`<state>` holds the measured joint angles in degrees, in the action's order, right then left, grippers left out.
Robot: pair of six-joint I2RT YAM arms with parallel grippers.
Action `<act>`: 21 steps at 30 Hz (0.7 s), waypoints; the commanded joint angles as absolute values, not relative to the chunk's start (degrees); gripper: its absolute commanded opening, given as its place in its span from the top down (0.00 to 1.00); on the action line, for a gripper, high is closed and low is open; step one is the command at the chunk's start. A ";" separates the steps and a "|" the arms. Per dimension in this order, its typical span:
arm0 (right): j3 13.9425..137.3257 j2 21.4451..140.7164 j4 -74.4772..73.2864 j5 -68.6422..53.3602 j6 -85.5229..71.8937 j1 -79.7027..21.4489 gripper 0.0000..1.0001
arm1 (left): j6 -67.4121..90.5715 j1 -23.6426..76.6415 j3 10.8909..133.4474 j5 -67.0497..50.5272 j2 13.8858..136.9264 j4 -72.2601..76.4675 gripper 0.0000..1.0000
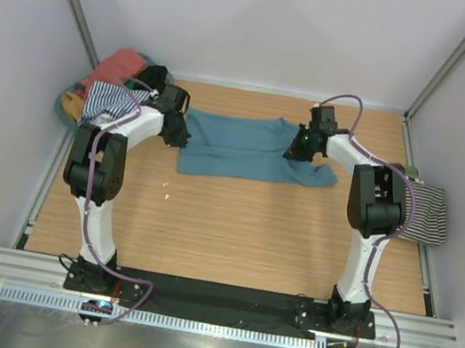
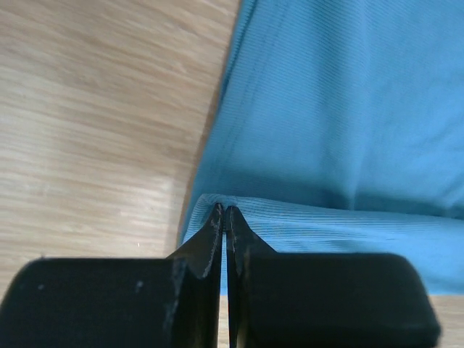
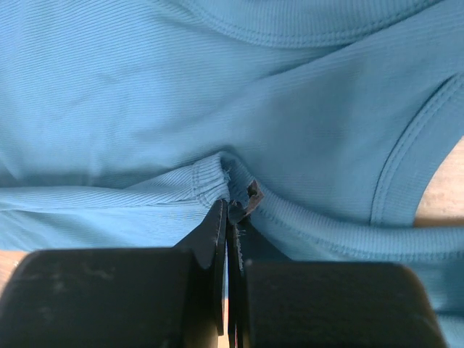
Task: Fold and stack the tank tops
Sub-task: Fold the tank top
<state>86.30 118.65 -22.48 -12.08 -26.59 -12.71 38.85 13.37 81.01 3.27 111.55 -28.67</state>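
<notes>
A teal blue tank top [image 1: 246, 145] lies spread across the back middle of the table. My left gripper [image 1: 176, 135] is shut on its left edge; in the left wrist view the fingertips [image 2: 225, 212] pinch a raised fold of the blue cloth [image 2: 348, 109]. At the top's right end my right gripper [image 1: 295, 149] is shut on the cloth too, and the right wrist view shows the gripper [image 3: 230, 206] clamped on a hem of the blue top [image 3: 217, 87]. A folded black-and-white striped tank top [image 1: 428, 213] lies at the right table edge.
A heap of tops, coral [image 1: 116, 66], striped [image 1: 110, 100] and mustard [image 1: 71, 106], fills a round basket at the back left corner. Bare wooden table [image 1: 232, 228] stretches in front of the blue top. Grey walls and metal posts enclose the table.
</notes>
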 commanded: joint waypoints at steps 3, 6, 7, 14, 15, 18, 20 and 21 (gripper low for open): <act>89.91 120.76 -20.39 -10.37 -27.95 -12.13 0.99 | 39.99 10.81 85.42 0.62 115.66 -28.83 0.98; 89.30 121.20 -20.04 -9.14 -28.47 -12.04 0.86 | 40.08 10.55 86.22 0.79 116.98 -28.74 0.77; 88.86 120.51 -19.69 -8.79 -28.48 -12.04 0.79 | 39.90 10.46 86.13 1.23 116.90 -28.65 0.65; 81.05 112.18 -16.53 -8.88 -29.18 -12.83 0.52 | 40.07 10.63 79.11 2.20 107.25 -26.11 0.40; 77.90 110.67 -15.39 -7.57 -29.09 -13.18 0.46 | 40.25 10.72 76.58 2.11 106.01 -25.67 0.39; 73.32 105.22 -15.64 -4.59 -28.13 -15.20 0.38 | 40.52 11.69 71.55 2.55 101.09 -24.26 0.37; 71.11 102.58 -16.26 -1.95 -27.69 -17.04 0.37 | 40.08 13.09 69.62 3.42 98.97 -23.99 0.36; 68.84 99.70 -16.61 -0.37 -27.69 -17.57 0.36 | 39.64 13.62 68.04 3.69 97.31 -23.99 0.35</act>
<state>71.72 106.91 -17.78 -5.63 -28.60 -15.25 40.07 11.79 70.35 2.24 101.78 -26.44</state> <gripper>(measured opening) 0.632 0.647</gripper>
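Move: Each hand already pinches one corner of the tank top's folded-over flap, just above the cloth. The blue tank top's middle lies about 14 cm to the right of the left hand and 3 cm below, roughly level with it; from the right hand it is some 7 cm left, also level, 2 cm below. The laundry basket stands about 16 cm left of the left hand and 6 cm ahead, the folded stack some 27 cm right of the right hand and 8 cm back. Both hands let go of the flap's corners: they sink about 2 cm onto the tank top, easing forward a centimetre or so, and their fingers open well apart near the bottom. Then both draw back some 5 cm towards the near fold, rising about 3 cm clear of the cloth with open fingers and nearly unchanged wrists. ##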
